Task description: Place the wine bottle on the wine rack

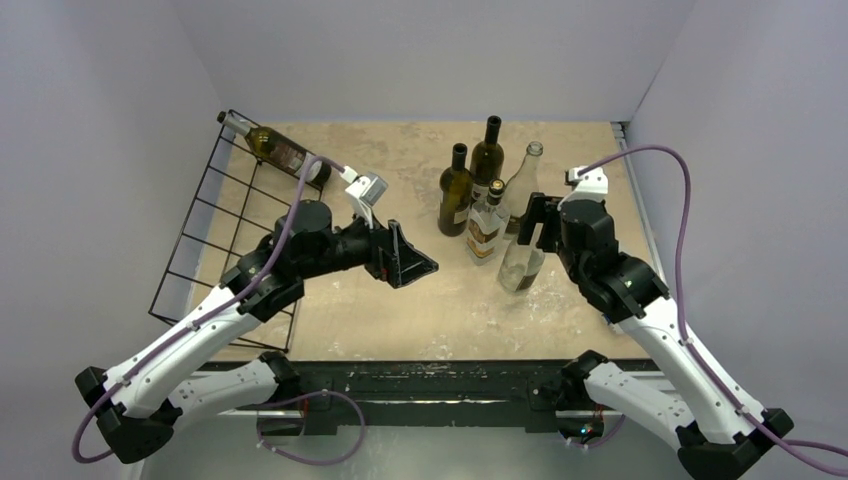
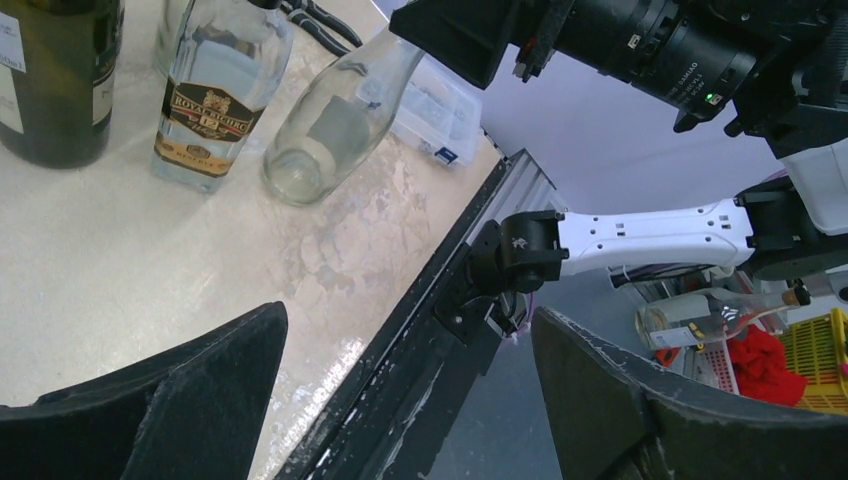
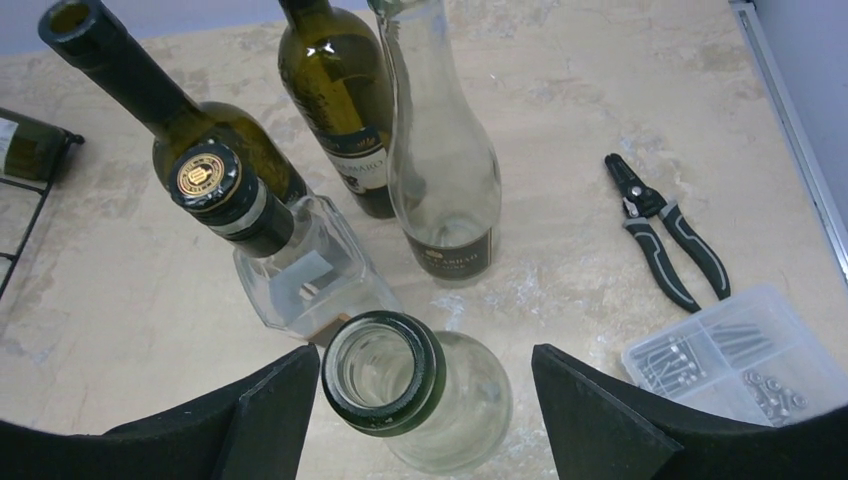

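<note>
The black wire wine rack (image 1: 212,232) stands at the table's left, with one green bottle (image 1: 281,152) lying across its far end. A clear wine bottle (image 1: 521,264) stands right of centre. My right gripper (image 1: 533,233) is open around its neck. In the right wrist view its dark-rimmed mouth (image 3: 384,372) sits between the fingers, close to the left one, and my right gripper (image 3: 425,405) is not closed on it. My left gripper (image 1: 411,262) is open and empty above the table's middle. It points toward the clear bottle (image 2: 335,115), with its jaws (image 2: 405,385) wide apart.
Other bottles stand behind the clear one: a dark green one (image 1: 456,195), another dark one (image 1: 487,155), a tall clear one (image 1: 524,172) and a square labelled one (image 1: 487,226). Pliers (image 3: 665,240) and a clear parts box (image 3: 740,355) lie at the right.
</note>
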You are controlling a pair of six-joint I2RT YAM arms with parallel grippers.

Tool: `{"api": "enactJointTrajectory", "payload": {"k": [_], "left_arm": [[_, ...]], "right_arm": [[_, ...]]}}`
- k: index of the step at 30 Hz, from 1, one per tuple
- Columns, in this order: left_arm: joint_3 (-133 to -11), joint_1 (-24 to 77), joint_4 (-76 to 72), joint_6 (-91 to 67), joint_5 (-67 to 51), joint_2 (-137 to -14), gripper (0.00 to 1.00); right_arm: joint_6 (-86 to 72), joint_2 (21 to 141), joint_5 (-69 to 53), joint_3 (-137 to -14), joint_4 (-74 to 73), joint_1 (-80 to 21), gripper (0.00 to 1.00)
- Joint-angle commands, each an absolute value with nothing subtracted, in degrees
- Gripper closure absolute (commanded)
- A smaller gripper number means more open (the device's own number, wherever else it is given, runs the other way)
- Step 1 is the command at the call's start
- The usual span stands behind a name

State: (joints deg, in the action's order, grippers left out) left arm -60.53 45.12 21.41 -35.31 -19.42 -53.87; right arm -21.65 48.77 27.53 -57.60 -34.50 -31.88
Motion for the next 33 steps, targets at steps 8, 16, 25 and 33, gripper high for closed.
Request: {"api": "enactJointTrajectory", "payload": {"k": [8,16,25,33], "left_arm": [[-60.4,49.0,15.1,-34.7,-7.5,-53.9,0.07],[-64.0,49.0,19.1,-32.0,-6.0,-55.3,0.06],[-63.4,49.0,19.9,-30.8,-3.7,-54.1,0.04],[-62.7,49.0,19.8,-31.5,-3.1,-53.9,0.04]], "right_arm": [[-21.3,50.0,29.6,-56.5,-27.6,-32.0,0.19],[-20.0,51.8,29.6,-55.7,-25.1,-32.0,0.29],[-19.5,52.5,27.7,-56.8,-25.5,-32.1,0.48],[-20.1,50.4,27.0,-58.2,-29.1,-32.1,0.7]]}}
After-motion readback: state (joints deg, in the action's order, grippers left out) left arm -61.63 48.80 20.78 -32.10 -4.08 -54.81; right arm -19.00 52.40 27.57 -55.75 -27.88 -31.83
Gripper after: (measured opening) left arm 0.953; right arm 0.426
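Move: The front clear wine bottle stands upright with its neck nearly between the right hand's open fingers, about 2 cm ahead and 1 cm to the left, its middle some 11 cm below. The square labelled bottle is about 9 cm ahead and 8 cm left, the back clear bottle roughly 14 cm ahead and 1 cm left, both middles about 12 cm below. From the left hand the front clear bottle lies about 8 cm ahead, 21 cm right, 16 cm below. Ease the right gripper about 2 cm forward and 1 cm left, rising slightly and then sinking to about 1 cm below the start, so that the front clear bottle's neck sits centred; close the fingers and pinch the neck just under the mouth. Meanwhile bring the empty left gripper about 3 cm forward, fingers wide open, turning it some 10 degrees counter-clockwise. ##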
